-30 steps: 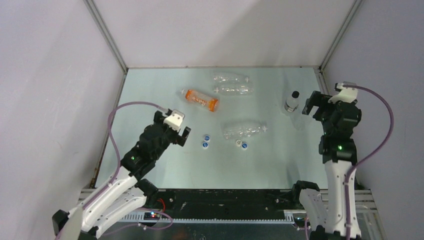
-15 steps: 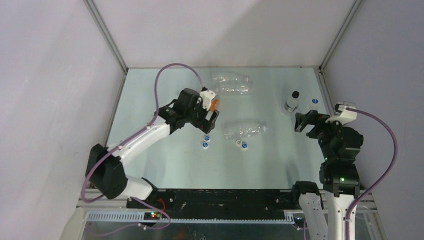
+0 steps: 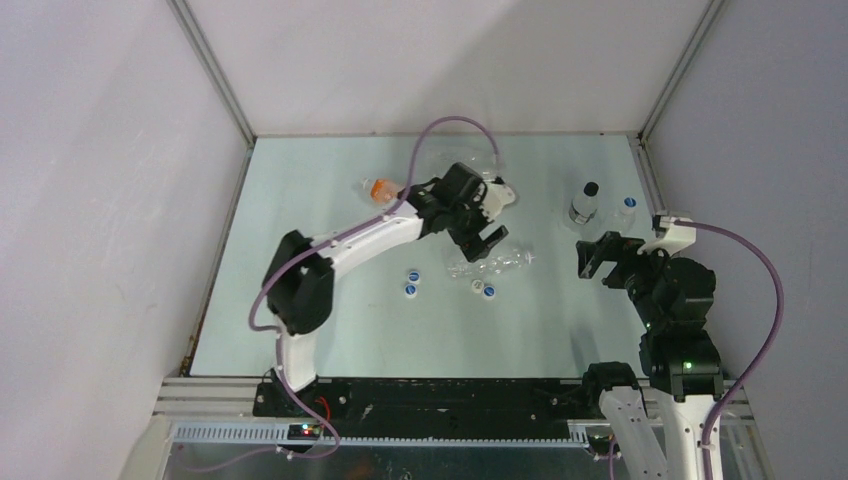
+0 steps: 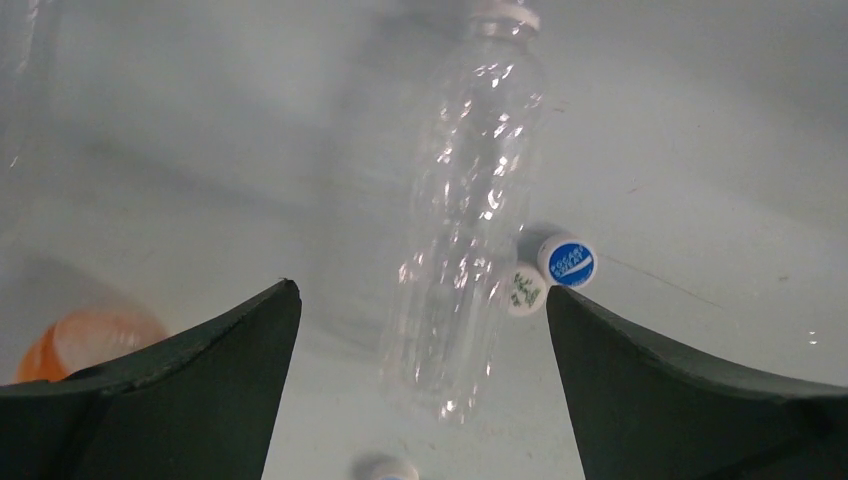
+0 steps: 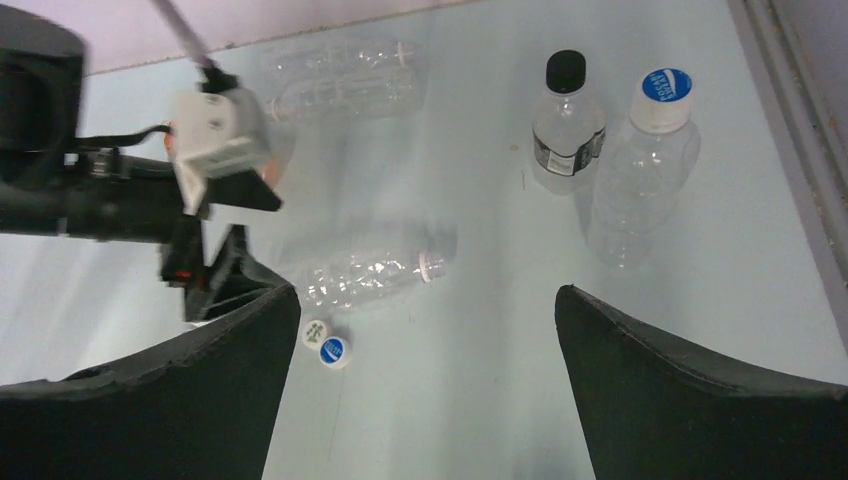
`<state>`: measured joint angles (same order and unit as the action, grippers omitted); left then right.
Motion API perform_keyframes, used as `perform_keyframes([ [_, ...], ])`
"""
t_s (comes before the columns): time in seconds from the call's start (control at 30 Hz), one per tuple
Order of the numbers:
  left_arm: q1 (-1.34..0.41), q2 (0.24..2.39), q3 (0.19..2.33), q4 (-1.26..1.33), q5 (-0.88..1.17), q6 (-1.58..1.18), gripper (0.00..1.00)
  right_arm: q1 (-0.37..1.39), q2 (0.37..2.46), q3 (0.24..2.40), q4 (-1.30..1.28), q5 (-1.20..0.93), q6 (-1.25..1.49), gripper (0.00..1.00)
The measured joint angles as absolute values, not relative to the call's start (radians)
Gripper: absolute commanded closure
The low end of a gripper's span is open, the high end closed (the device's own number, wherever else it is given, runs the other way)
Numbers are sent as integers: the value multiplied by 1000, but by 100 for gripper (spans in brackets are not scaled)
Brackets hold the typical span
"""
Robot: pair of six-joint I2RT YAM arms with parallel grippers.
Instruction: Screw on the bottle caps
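A clear bottle [image 3: 492, 261] lies uncapped mid-table, its neck to the right. My left gripper [image 3: 484, 243] hovers over it, open and empty; in the left wrist view the bottle [image 4: 465, 220] lies between the spread fingers of the gripper [image 4: 420, 290]. A white cap [image 4: 525, 290] and a blue-topped cap [image 4: 568, 261] lie beside the bottle. Two more blue caps [image 3: 411, 282] lie to the left. My right gripper [image 3: 597, 262] is open and empty, right of the bottle; it is also open in the right wrist view [image 5: 425, 290].
Two capped bottles stand at the back right: one with a black cap [image 5: 567, 125], one with a blue cap [image 5: 645, 160]. Two clear bottles [image 5: 340, 85] lie at the back. An orange bottle [image 3: 380, 188] lies behind the left arm. Walls close in on both sides.
My left arm has reached right, from over bare table to over the lying clear bottle. My right gripper has moved down and left, uncovering the blue-capped bottle.
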<state>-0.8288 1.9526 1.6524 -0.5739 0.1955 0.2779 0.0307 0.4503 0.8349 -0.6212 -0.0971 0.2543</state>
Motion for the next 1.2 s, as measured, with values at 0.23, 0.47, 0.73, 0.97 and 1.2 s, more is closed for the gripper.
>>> perform_keyframes([
  [0.23, -881, 2169, 1845, -677, 204, 389, 4, 58, 448, 834, -641, -103, 249, 0],
  [0.47, -883, 2280, 1921, -741, 189, 426, 7, 64, 448, 834, -676, -120, 221, 0],
  [0.73, -883, 2324, 1925, -795, 137, 439, 27, 64, 489, 835, -700, -211, 178, 0],
  [0.97, -884, 2286, 1874, -760, 126, 453, 45, 64, 535, 835, -711, -257, 193, 0],
  [1.2, -870, 2099, 1639, -643, 114, 443, 47, 78, 589, 835, -709, -311, 240, 0],
])
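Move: Nearly straight beneath the left hand, about 11 cm down and some 3 cm to its right, lies the middle of the clear bottle, neck to the right. The white cap is about 6 cm back from the hand and level sideways, the blue cap about 7 cm back and 3 cm right, both 13 cm down. From the right hand the clear bottle is roughly 10 cm ahead, 22 cm left and 26 cm down; the black-capped bottle stands 21 cm ahead and 2 cm left, 22 cm down. Sinking some 11 cm onto the clear bottle, swinging first a little right and then back, the left hand tilts nearly 20 degrees, closes its wide-open fingers around the bottle's body until they stop part-way, then rises 2 to 3 cm and shifts about as far left with it. The open right hand eases about 5 cm left and 4 cm down towards the bottle, tipping down and turning counter-clockwise. ##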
